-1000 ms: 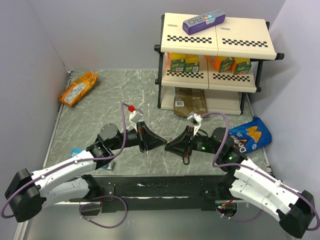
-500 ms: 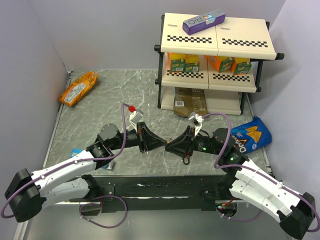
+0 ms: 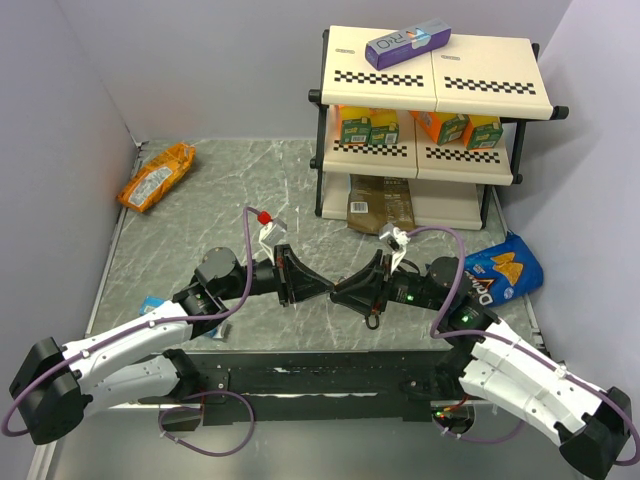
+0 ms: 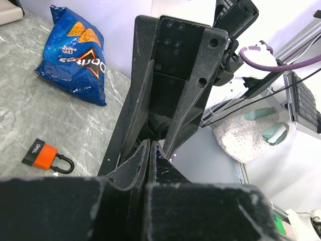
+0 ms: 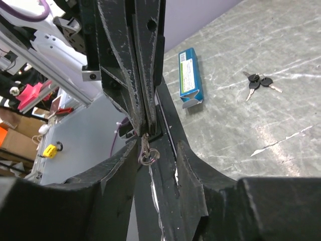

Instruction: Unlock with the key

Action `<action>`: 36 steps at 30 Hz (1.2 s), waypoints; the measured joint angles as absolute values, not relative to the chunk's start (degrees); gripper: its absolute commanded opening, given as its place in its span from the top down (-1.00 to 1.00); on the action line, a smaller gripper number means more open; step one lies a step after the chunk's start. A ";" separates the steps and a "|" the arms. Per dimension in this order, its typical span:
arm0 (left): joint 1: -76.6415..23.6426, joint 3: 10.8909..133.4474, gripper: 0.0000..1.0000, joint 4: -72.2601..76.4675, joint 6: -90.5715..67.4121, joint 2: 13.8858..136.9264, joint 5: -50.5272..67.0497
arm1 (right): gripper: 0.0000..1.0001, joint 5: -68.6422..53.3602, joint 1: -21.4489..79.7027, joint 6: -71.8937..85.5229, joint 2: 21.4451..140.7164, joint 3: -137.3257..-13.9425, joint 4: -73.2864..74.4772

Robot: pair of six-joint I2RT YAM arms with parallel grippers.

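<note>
A tiny bunch of other keys, with black heads and thin blades, lies on the marble table (image 3: 230,190) beyond both grippers. My left gripper (image 3: 326,288) (image 4: 149,143) is shut, and in the right wrist view the key, a thin metal piece with a small ring (image 5: 147,156), hangs from its tips. My right gripper (image 3: 340,295) (image 5: 156,150) is open, its fingers standing either side of the left gripper's tips without touching the ring. An orange-red padlock (image 4: 45,154) with a black shackle lies on the table under the right arm.
A blue Doritos bag (image 3: 505,268) (image 4: 75,47) lies at the right. A three-tier shelf rack (image 3: 430,120) with boxes stands at the back right, a brown packet (image 3: 380,205) under it. An orange snack bag (image 3: 157,176) lies back left, a blue box (image 5: 189,78) near left.
My right gripper's jaws have spread wider around the left gripper's tips. The left gripper has stayed shut and almost still.
</note>
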State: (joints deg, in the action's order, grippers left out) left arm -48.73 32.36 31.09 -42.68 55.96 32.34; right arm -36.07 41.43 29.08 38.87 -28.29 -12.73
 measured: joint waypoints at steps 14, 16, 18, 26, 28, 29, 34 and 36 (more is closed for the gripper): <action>-48.73 32.36 0.98 31.77 -42.68 55.96 32.75 | 0.44 -36.23 41.43 29.12 38.20 -28.29 -12.91; -48.73 32.36 0.98 31.79 -42.68 55.96 32.73 | 0.47 -36.58 41.43 29.15 38.44 -28.29 -13.21; -48.73 32.36 0.98 31.83 -42.68 55.96 32.73 | 0.56 -37.08 41.43 29.21 38.74 -28.29 -13.37; -48.73 32.10 0.98 31.86 -42.68 55.96 32.75 | 1.00 -39.09 41.43 29.91 39.86 -28.49 -14.13; -48.71 32.10 0.98 31.88 -42.68 55.96 32.75 | 1.00 -39.05 41.43 29.95 39.77 -28.49 -14.11; -48.73 32.10 0.98 31.90 -42.68 55.96 32.75 | 1.00 -38.98 41.43 29.95 39.68 -28.49 -14.06; -48.73 32.10 0.89 31.99 -42.68 55.99 32.73 | 1.00 -38.04 41.43 29.91 39.09 -28.49 -13.45; -48.73 32.10 0.26 31.88 -42.63 55.99 32.56 | 1.00 -37.15 41.50 29.87 38.79 -28.49 -12.95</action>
State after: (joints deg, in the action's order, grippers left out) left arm -48.73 32.10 31.88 -42.63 55.99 32.56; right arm -37.15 41.50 29.87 38.79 -28.49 -12.95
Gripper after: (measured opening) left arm 0.040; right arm 0.009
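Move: The right hand goes for the key that the left fingers still hold by one end, its ring sticking out between the half-open right fingers, about 1 cm to the left of the right hand point and level with it; it is 2 cm to the right of the left hand. The brass padlock lies on the table some 10 cm ahead of the right hand and 22 cm below, the orange padlock roughly 4 cm ahead and 8 cm to its right. The left hand stays in place as the holder, pointing right with its fingers practically shut on the key, while the right hand eases up barely half a centimetre and then about as far back, lining its fingers up on the ring end. From a little under half open, the right fingers close fully and pinch the thin key tip to tip against the left ones, and only at the very end does the left grip slacken, without yet opening plainly. ##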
